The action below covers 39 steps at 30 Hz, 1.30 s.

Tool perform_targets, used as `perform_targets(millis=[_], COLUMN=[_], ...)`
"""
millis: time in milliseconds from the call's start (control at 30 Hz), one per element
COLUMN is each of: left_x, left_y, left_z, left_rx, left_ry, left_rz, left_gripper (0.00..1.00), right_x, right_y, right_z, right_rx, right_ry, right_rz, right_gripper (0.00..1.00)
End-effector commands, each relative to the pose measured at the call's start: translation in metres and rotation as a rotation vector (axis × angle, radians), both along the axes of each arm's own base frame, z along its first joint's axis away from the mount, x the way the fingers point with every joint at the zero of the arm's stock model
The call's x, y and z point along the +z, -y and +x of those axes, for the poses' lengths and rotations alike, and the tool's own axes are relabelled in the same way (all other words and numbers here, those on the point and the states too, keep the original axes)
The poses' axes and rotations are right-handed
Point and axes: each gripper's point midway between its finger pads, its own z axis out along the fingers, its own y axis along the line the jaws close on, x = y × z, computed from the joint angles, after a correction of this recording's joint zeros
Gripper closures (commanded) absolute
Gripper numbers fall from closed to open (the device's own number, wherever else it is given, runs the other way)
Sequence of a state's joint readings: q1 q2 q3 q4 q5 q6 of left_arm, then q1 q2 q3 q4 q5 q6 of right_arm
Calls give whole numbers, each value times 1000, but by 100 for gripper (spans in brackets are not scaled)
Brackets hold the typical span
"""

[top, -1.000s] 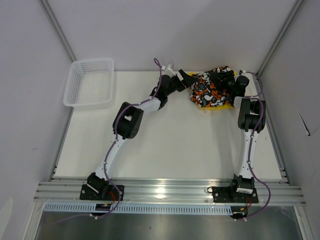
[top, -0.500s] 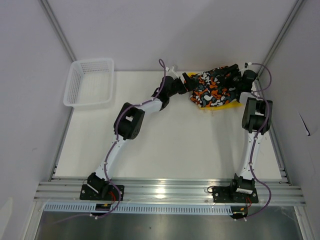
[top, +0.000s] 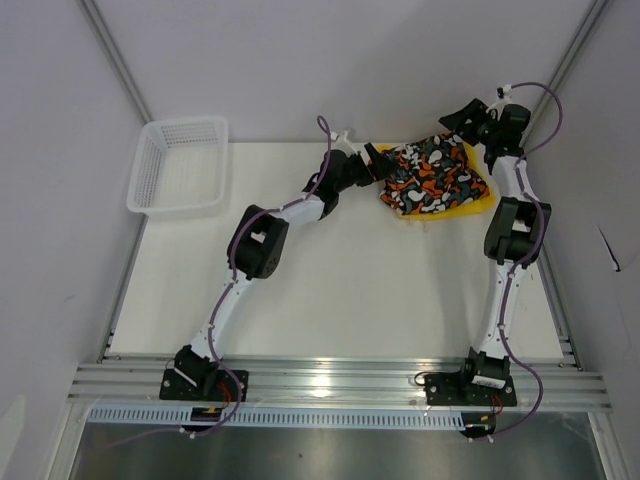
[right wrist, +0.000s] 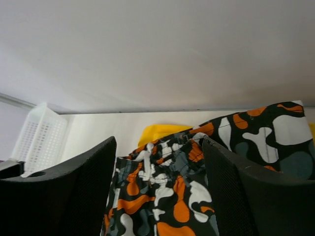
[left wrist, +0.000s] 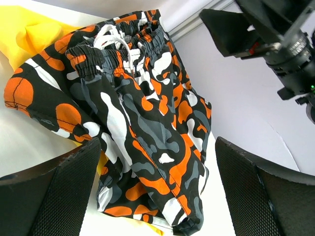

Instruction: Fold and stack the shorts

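The patterned shorts (top: 432, 178) lie folded in a heap at the table's back right, on top of the yellow shorts (top: 452, 212), of which only edges show. My left gripper (top: 375, 163) is open at the heap's left edge; in its wrist view the patterned shorts (left wrist: 142, 123) lie just ahead of its wide fingers (left wrist: 54, 196), yellow shorts (left wrist: 29, 29) behind. My right gripper (top: 468, 117) hangs open above the heap's back right corner, holding nothing. Its wrist view looks out over the patterned shorts (right wrist: 167, 196) and a yellow corner (right wrist: 160, 132).
A white mesh basket (top: 180, 165) stands at the back left corner, also in the right wrist view as the basket (right wrist: 39, 137). Grey walls close in behind and on both sides. The right arm (left wrist: 275, 34) looms over the heap in the left wrist view.
My right gripper opened, let go of the patterned shorts and rose up and back from the heap. The left gripper stayed almost still at the heap's left edge.
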State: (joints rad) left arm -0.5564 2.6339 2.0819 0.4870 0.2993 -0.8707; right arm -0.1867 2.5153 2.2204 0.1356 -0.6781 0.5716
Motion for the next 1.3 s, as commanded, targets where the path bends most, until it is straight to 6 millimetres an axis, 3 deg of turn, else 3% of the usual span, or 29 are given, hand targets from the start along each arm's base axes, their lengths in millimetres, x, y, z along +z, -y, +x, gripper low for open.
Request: perform_targets(millis=[0, 267, 433, 667, 800, 900, 1000, 1033, 1267], left_x=[84, 81, 82, 80, 79, 80, 79, 80, 81], left_y=[1, 1, 1, 1, 1, 1, 2, 2, 2], left_z=[1, 1, 1, 1, 1, 1, 1, 1, 1], left_rx=[6, 8, 6, 6, 4, 4, 3, 3, 3], left_ry=[147, 141, 141, 137, 137, 137, 139, 140, 141], left_rz=[-61, -61, -63, -62, -62, -64, -63, -64, -65], left_gripper=[1, 1, 1, 1, 1, 1, 1, 1, 1], right_x=[-36, -62, -72, -86, -88, -84, -78, -74, -44], right_y=[1, -5, -6, -10, -8, -9, -8, -8, -1], right_z=[4, 6, 5, 7, 10, 15, 20, 22, 31], right_rx=[9, 1, 7, -22, -48, -64, -82, -86, -127], right_ry=[-81, -106, -119, -149, -153, -136, -113, -104, -25], right_rz=[-105, -212, -242, -319, -339, -321, -306, -300, -226], right_gripper=[28, 24, 36, 41, 57, 80, 92, 100, 100])
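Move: The camo shorts lie folded on the stack, their middle about 10 cm back from the right hand, 5 cm to its left and some 13 cm below; their raised waistband edge is nearly straight under the fingers. The yellow shorts are right beneath the camo ones, 3 cm lower. The open left gripper waits about 20 cm left of the right hand, 11 back and 6 below. From the left hand, the camo shorts' middle is some 14 cm right, 2 ahead and 7 below. The right fingers pinch the camo shorts' waistband at the far side of the stack: the part-open hand sinks about 10 cm onto it, drifting roughly 1 cm left, while the wrist tips down and rolls left side low by some 15 degrees. Low down the fingers shut fully, and the hand then starts up and forward by about 1 cm, keeping hold. ##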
